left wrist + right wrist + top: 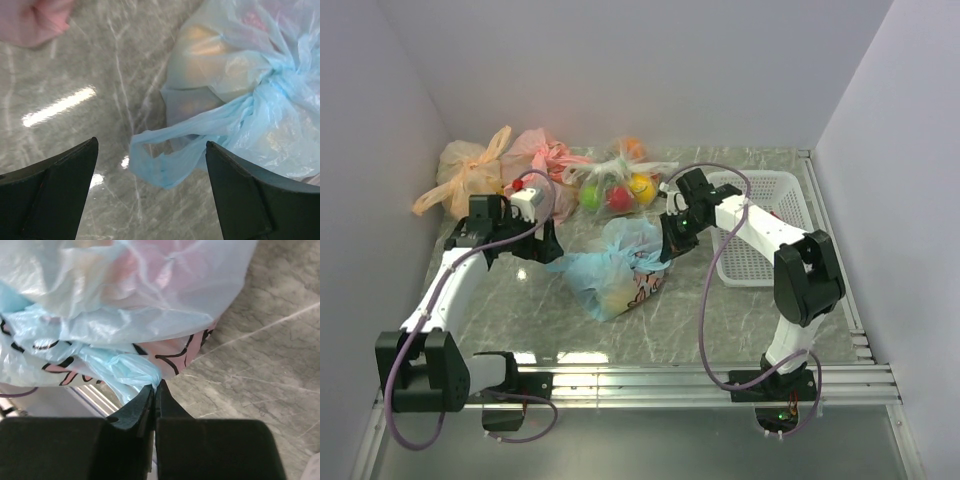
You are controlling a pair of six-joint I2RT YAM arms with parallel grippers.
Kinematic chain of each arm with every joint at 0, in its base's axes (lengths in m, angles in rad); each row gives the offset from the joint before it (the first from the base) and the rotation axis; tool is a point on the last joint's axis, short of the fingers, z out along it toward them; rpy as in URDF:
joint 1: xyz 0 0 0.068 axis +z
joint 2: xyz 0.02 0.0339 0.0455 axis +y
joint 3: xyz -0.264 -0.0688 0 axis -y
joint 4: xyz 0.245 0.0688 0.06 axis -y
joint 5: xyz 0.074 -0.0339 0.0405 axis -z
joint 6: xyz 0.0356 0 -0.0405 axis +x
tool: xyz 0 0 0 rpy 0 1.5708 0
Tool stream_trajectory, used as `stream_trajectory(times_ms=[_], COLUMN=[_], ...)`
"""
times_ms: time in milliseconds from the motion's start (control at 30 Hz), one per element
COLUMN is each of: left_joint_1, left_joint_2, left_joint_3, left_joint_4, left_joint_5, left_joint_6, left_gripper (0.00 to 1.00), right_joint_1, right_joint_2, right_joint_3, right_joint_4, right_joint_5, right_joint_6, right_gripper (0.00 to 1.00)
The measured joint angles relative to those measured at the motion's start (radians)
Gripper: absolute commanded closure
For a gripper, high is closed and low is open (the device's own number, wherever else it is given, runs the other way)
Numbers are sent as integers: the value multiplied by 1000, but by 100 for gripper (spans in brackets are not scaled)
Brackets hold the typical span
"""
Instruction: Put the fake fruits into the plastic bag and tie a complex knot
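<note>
The light blue plastic bag (pixel 615 265) with pink cartoon prints lies mid-table, its handles bunched into a knot (pixel 280 85). Dim orange-yellow fake fruits (pixel 200 45) show through its thin wall. One handle tail (pixel 170 160) hangs as a loop between the tips of my left gripper (pixel 151 145), which stands open just left of the bag (pixel 240 75) without touching it. My right gripper (pixel 155 386) is shut on the other light blue tail (pixel 120 367) at the bag's right side, above the printed wall (pixel 150 290). In the top view the left gripper (pixel 542 250) and right gripper (pixel 668 250) flank the bag.
A clear bag (pixel 615 190) with bright fruits, a pink bag (pixel 545 155) and an orange bag (pixel 470 175) sit along the back wall. A white basket (pixel 760 225) stands at the right, beside the right arm. Metal rails (pixel 720 375) run along the near edge.
</note>
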Motion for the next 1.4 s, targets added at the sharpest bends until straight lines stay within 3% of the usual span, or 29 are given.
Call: stream_trajectory(times_ms=[333,700,800,833,900,933,1200,1400], left_joint_1=[-38,-85,-121,-130,-137,-133,-26,98], left_joint_2=[88,202,239,251,267,270,215,128], left_joint_3=[0,0,0,0,0,0,25,93], left_joint_4=[-22,-9,-2,1,4,6,-23,-85], left_joint_5=[-63,-127,-133,-136,-158,-172,-220,-160], left_joint_6=[18,31,37,35,24,23,39,114], left_gripper=[24,28,49,65,83,97,99,100], right_joint_1=[3,3,3,3,0,-1,-8,-17], right_joint_2=[-9,-9,-9,-9,-9,-9,-71,-172], right_joint_3=[0,0,0,0,0,0,0,-27], right_joint_4=[3,3,4,4,3,4,49,139], right_joint_5=[59,63,64,66,78,86,163,185], right_joint_6=[-26,-40,-44,-46,-52,-55,-86,-122], right_gripper=[100,100,100,100,100,100,100,100])
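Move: Below the open left hand, about 9 cm down and 1 cm to its right, level with it fore and aft, lies the loose end of the bag's left handle. The bag's knot is some 12 cm right of that hand and 1 cm back, with the pink bag about 13 cm ahead. For the right hand, already pinching the other handle, the knot lies about 11 cm left and level fore and aft, the left handle end some 24 cm left, and the white basket about 18 cm right and 6 cm ahead. Sinking about 8.5 cm almost straight down, the left hand shuts its fingers on the loose left handle, then draws it about 6 cm left, away from the knot, while rising about as far. The right hand keeps its pinch on the other handle, nearly still at first, then rises some 5 cm and goes about 4 cm forward, easing slightly right as its fingertips swing forward some 20 degrees. ##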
